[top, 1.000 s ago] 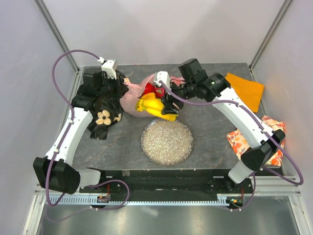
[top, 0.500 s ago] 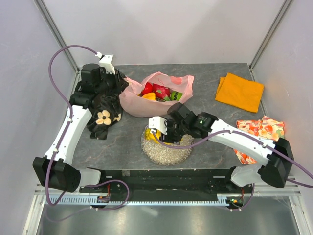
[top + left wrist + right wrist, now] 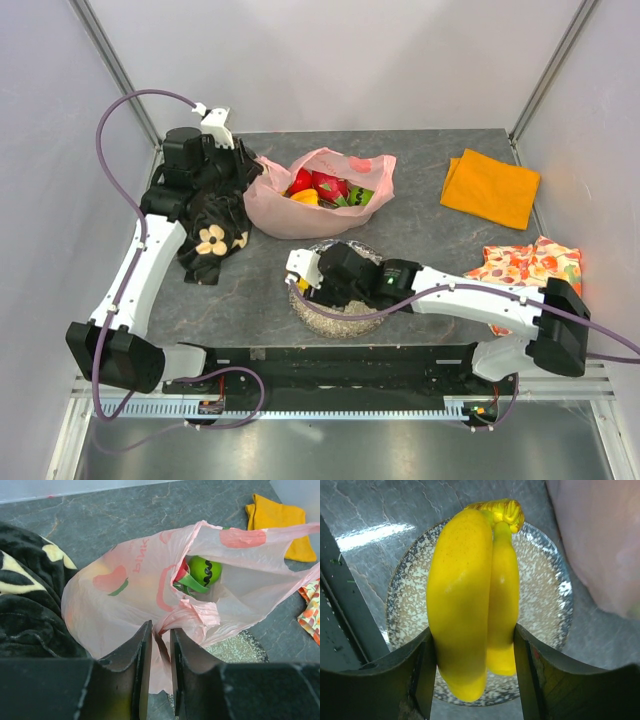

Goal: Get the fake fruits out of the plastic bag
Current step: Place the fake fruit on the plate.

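The pink plastic bag (image 3: pixel 335 205) lies open at the back middle of the table, with red, yellow and green fake fruits (image 3: pixel 325 187) inside. In the left wrist view a green ball (image 3: pixel 202 570) shows through the bag's (image 3: pixel 125 590) mouth. My left gripper (image 3: pixel 160 627) stands at the bag's left rim, its jaws narrow, with a bunched strip of the plastic pinched between them. My right gripper (image 3: pixel 472 635) is shut on the yellow banana bunch (image 3: pixel 465 605), held just over the glitter plate (image 3: pixel 540 595). From above, the right gripper (image 3: pixel 318 288) hides the bananas.
A black floral cloth (image 3: pixel 212 235) lies under the left arm. An orange cloth (image 3: pixel 490 187) lies at the back right, and a red-patterned cloth (image 3: pixel 520 265) at the right edge. The plate (image 3: pixel 335 325) sits near the table's front edge, in front of the bag.
My right arm has carried the banana bunch out of the bag and toward the front, down over the plate. The left gripper stays at the bag's rim, its jaws slightly wider.
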Controlling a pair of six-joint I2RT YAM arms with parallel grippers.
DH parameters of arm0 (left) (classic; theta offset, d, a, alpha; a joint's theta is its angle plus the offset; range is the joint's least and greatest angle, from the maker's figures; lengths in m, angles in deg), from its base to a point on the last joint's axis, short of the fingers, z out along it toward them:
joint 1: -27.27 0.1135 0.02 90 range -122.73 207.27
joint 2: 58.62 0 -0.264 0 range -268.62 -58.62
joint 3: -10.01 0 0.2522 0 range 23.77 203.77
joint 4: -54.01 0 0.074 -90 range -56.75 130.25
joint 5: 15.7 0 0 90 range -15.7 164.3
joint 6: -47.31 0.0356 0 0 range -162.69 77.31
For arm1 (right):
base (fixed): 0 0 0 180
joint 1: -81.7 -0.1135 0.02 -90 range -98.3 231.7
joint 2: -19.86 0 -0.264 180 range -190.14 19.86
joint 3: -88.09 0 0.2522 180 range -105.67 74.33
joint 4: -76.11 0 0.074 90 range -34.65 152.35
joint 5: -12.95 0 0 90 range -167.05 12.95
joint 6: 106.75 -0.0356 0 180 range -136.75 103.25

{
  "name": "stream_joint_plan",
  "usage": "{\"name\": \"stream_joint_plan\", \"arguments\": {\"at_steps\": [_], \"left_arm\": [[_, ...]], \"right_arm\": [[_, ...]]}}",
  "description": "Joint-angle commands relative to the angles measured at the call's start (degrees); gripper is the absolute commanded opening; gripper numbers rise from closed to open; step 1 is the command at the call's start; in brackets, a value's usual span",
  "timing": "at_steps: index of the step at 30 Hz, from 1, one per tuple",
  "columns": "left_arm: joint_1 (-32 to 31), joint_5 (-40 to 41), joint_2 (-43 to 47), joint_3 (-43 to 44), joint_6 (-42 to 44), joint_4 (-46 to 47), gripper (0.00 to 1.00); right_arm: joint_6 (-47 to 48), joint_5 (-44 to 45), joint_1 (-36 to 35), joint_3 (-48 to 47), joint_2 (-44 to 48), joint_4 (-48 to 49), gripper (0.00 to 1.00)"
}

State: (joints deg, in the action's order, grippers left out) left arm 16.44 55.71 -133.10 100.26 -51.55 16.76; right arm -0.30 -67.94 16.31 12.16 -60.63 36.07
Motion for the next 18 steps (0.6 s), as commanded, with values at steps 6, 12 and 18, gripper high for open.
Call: {"name": "stream_joint_plan", "arguments": {"at_steps": [6,12,18], "left_arm": [[0.4,-2.1,3.0,-0.3,-3.3,2.5,0.27],[0.4,-2.3,4.8,-2.7,-3.3,2.7,0.27],[0.4,-3.3,6.0,-3.6,-3.8,3.1,0.27]], "right_arm": [[-28.4,14.8,-2.7,-6.9,-9.0,-5.5,0.00],[-32.8,7.7,-2.7,-9.6,-14.5,-7.4,0.00],[-35.5,2.7,-2.7,-11.1,-17.9,-5.4,0.03]]}}
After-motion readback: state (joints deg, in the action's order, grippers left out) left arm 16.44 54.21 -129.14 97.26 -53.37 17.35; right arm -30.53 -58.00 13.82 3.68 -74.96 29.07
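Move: Almost straight below the right hand, which already grips the yellow bananas, lies the plate: its middle is about 11 cm down, 3 cm farther out and 1 cm to the right. The pink bag stands some 20 cm ahead and 3 cm to the left, and the dark blanket about 18 cm ahead and 23 cm to the left. From the left hand, still pinching the bag's top, the plate is roughly 16 cm back, 19 cm to the right and 28 cm below. Lowering the bananas about 5 cm towards the plate, the right hand swings some 25 degrees clockwise and tips its fingers further down, then levels off and drifts slightly left. The fingers keep their grip. The left hand keeps its pinch on the bag's top and eases back nearly 2 cm. ##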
